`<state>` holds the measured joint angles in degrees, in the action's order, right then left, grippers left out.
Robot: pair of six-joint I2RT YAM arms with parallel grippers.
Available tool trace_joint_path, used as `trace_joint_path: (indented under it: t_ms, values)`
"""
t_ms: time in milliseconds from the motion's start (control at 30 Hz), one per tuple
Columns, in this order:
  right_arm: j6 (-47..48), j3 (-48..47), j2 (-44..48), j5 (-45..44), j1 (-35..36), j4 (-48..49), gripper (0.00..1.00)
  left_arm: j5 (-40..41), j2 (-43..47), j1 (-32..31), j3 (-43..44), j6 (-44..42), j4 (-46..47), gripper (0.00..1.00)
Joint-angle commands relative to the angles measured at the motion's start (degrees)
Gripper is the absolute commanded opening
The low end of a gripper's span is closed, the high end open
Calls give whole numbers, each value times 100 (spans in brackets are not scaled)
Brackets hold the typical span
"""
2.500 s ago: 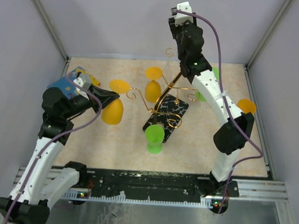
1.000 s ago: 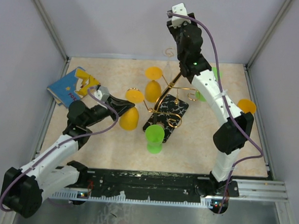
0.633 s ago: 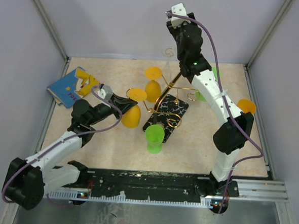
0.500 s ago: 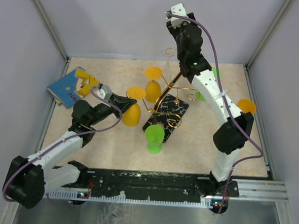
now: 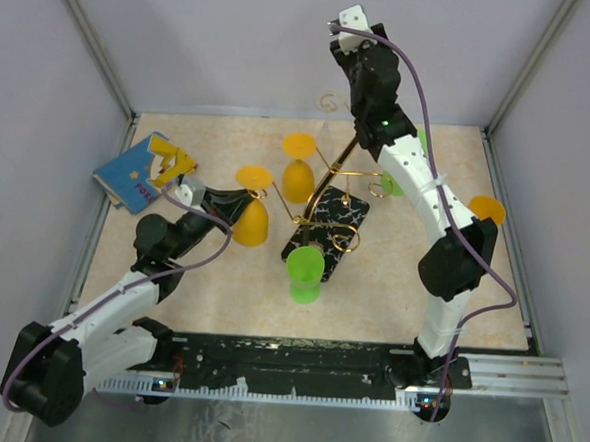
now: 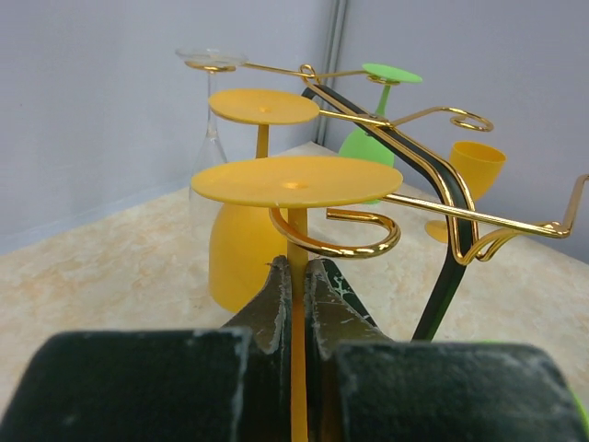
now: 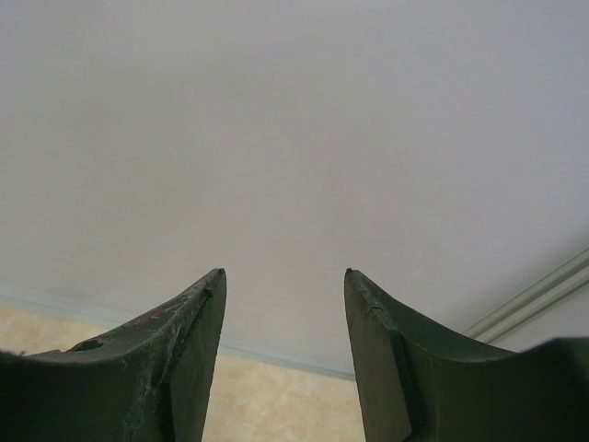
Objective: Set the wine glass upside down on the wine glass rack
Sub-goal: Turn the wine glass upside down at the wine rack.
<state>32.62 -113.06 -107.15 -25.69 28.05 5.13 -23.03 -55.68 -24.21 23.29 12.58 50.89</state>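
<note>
My left gripper point(image 6: 296, 269) is shut on the thin stem of an orange wine glass point(image 6: 241, 250), held upside down with its round foot point(image 6: 294, 180) on top. A curled scroll end point(image 6: 345, 244) of the gold wine glass rack point(image 5: 330, 178) lies just under that foot and crosses the stem. From above, the left gripper point(image 5: 231, 205) and the orange wine glass point(image 5: 251, 220) sit left of the rack's black marbled base point(image 5: 341, 212). My right gripper point(image 7: 283, 272) is open and empty, raised high toward the back wall point(image 5: 339, 31).
On the rack hang another orange glass point(image 5: 298, 179), a clear glass point(image 6: 212, 129) and a green glass point(image 5: 304, 272). A second green glass point(image 5: 395, 185) is at the front middle, by the rack's base, and an orange glass point(image 5: 487, 208) is to the right. A blue book point(image 5: 130, 174) lies at the left.
My left arm has carried the orange glass from the left in toward the rack's scroll arm, then slightly left and farther back in the last half second. The right arm has barely moved.
</note>
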Motion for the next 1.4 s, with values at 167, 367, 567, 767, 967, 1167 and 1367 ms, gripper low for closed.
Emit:
trace_joint_path:
  t_ms: [167,367,567,767,967,1167,1367]
  values:
    - [24,-416,-91,5,-46,182,55,-130,200,27,-56,-241,-59,0]
    - [32,-411,-82,-56,-46,156,55,-971,-36,22,61,-224,-221,0]
    - [6,-393,-32,-98,-48,155,57,-1225,-107,17,101,-209,-281,0]
    - [-41,-384,-25,-103,-46,138,58,-1121,89,15,67,-309,-582,34]
    - [-99,-384,-32,-91,-46,111,57,-855,451,13,-18,-414,-981,56]
    - [-112,-343,-21,-146,-43,111,58,-748,778,13,128,-484,-1735,58]
    - [-155,-319,26,-308,-46,39,58,-731,1143,-5,449,-470,-3020,56]
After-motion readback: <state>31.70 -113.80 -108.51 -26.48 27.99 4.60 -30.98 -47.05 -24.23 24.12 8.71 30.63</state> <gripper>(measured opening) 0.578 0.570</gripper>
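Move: The left hand already holds the upside-down orange wine glass by its stem. The rack's near-left curl is about 2 cm to its right, 2 cm back and some 3 cm above the fingers. A second orange glass hangs roughly 8 cm ahead and 8 cm right, 4 cm lower; a green glass stands on the table about 8 cm back, 12 cm right and 19 cm below. From the idle right hand the curl lies some 27 cm back, 22 cm left and 15 cm lower. Still pinching the stem, the left hand draws the glass back and to the right, about 2 cm each way, and slightly down into the curl, turning some 10 degrees clockwise. Its fingers then open to over half and let go of the stem. The open hand eases further back and down and a little left, coming away from the stem in front of the bowl. ##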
